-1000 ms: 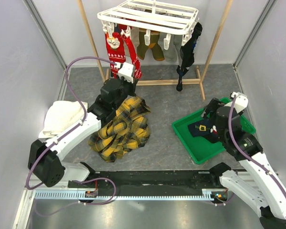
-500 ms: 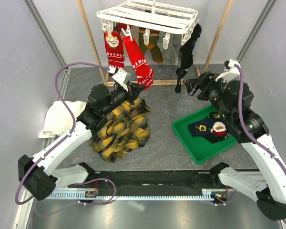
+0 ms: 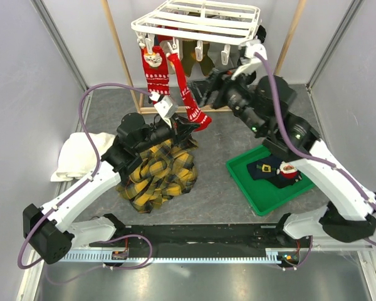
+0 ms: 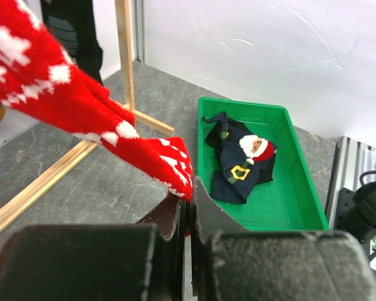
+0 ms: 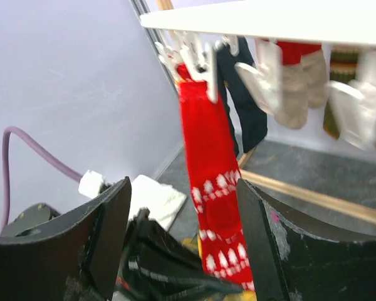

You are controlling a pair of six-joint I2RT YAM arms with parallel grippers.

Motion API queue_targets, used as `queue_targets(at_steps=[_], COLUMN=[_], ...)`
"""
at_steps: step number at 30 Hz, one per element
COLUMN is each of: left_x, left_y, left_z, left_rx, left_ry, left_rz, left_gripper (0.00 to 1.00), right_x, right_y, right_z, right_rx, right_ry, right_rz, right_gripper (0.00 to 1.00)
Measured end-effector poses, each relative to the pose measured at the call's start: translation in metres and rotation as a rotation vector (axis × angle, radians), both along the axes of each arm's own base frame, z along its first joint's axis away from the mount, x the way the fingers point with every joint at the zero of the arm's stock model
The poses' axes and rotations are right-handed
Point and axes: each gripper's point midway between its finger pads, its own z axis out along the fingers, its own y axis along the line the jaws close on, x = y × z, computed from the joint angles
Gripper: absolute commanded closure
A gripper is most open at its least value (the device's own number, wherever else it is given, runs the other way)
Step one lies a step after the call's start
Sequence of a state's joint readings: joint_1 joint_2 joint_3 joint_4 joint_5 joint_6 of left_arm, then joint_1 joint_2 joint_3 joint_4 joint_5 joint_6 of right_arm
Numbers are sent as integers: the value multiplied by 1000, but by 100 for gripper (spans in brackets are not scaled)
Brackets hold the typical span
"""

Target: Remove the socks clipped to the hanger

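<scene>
The white hanger [image 3: 200, 15] hangs from the wooden frame with several socks clipped under it. One long red sock [image 3: 187, 94] with white patterns runs taut from its clip down to my left gripper [image 3: 194, 122], which is shut on its toe. The left wrist view shows the sock [image 4: 81, 119] pinched at the left gripper [image 4: 189, 188]. My right gripper [image 3: 208, 88] is open just below the hanger. In its own view the same red sock [image 5: 213, 188] hangs beyond the right gripper [image 5: 182, 182], untouched. A second red sock [image 3: 154, 69] and olive ones [image 3: 197, 56] stay clipped.
A green tray [image 3: 250, 185] at the right holds a navy Santa sock [image 3: 276, 170]. A yellow-black plaid cloth [image 3: 160, 172] lies under the left arm, and a white towel [image 3: 81, 153] lies at the left. Wooden poles [image 3: 122, 53] stand on both sides of the hanger.
My right arm swung from over the tray up and left to the hanger, its jaws narrowing a little. The left gripper drew the red sock's toe down and right, stretching it.
</scene>
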State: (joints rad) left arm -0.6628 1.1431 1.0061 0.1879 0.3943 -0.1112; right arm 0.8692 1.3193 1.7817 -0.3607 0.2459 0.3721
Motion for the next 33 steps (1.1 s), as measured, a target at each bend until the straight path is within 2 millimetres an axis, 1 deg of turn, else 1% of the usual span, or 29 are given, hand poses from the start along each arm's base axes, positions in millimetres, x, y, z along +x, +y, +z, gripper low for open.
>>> queue_targets(at_steps=[4,6,8,10,13,21,27,29,30,33], left_x=[-5,-6,-7,-7,-9,-12,-12,-13,-13,-13], left_y=[2,3,3,3,3,4,4,4,4,4], left_z=[3,2,1,0,-1,1,1,2,2,3], left_rx=[-7,-6,-5,-4,-4,-7,-7,-8,-9,-10], left_ry=[-10,-8,-7,-6,-7,-11,-11,-13,-14,-15], left_rz=[-10,-11,-11,-14,-19,-27,-27,-27,-27,-27], left_gripper=[98,98,98,98,98,98,98,98,98,98], right_x=[7,14,22,30,43,67,79,81,81,83], right_y=[28,36,40,42,44,54,52,51,51,50], right_z=[15,22,28,33,35,20,19,20,20,23], right_rx=[-58,-81,-91,-99,-116,-149,-149,-144,-140,-125], right_ry=[-65,-92,-112,-127,-138,-133,-136,-137,-138,-142], right_rz=[-34,-67,-102,-139,-192,-283,-357,-372,-376,-389], right_gripper=[24,23,23,22,22,23,22,24,27,31])
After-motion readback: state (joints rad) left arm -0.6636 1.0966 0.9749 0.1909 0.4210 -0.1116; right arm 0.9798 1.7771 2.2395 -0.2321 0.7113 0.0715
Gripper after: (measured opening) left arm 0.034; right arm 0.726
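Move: The clip that holds the red sock lies about 11 cm ahead of the open right hand, some 7 cm to its left and 4 cm above. On the same front rail, a bare clip hangs about 10 cm ahead, 1 cm left and 4 cm up, and the cat-face sock about 12 cm ahead, 13 cm left and 8 cm below. From the left hand, already pinching the sock's toe, the clip is roughly 11 cm ahead, 4 cm left and 21 cm up. The right hand travels about 8 cm forward and 5 cm to its left towards the red sock's clip, swinging left and up first and then pushing mostly forward while it sinks back to some 2 cm above its start. On the way the wrist turns some 20 degrees clockwise and the fingers tilt slightly up to face the clip, staying wide open on either side of it, while the left hand keeps its pinch on the toe and draws back about 1 cm. ##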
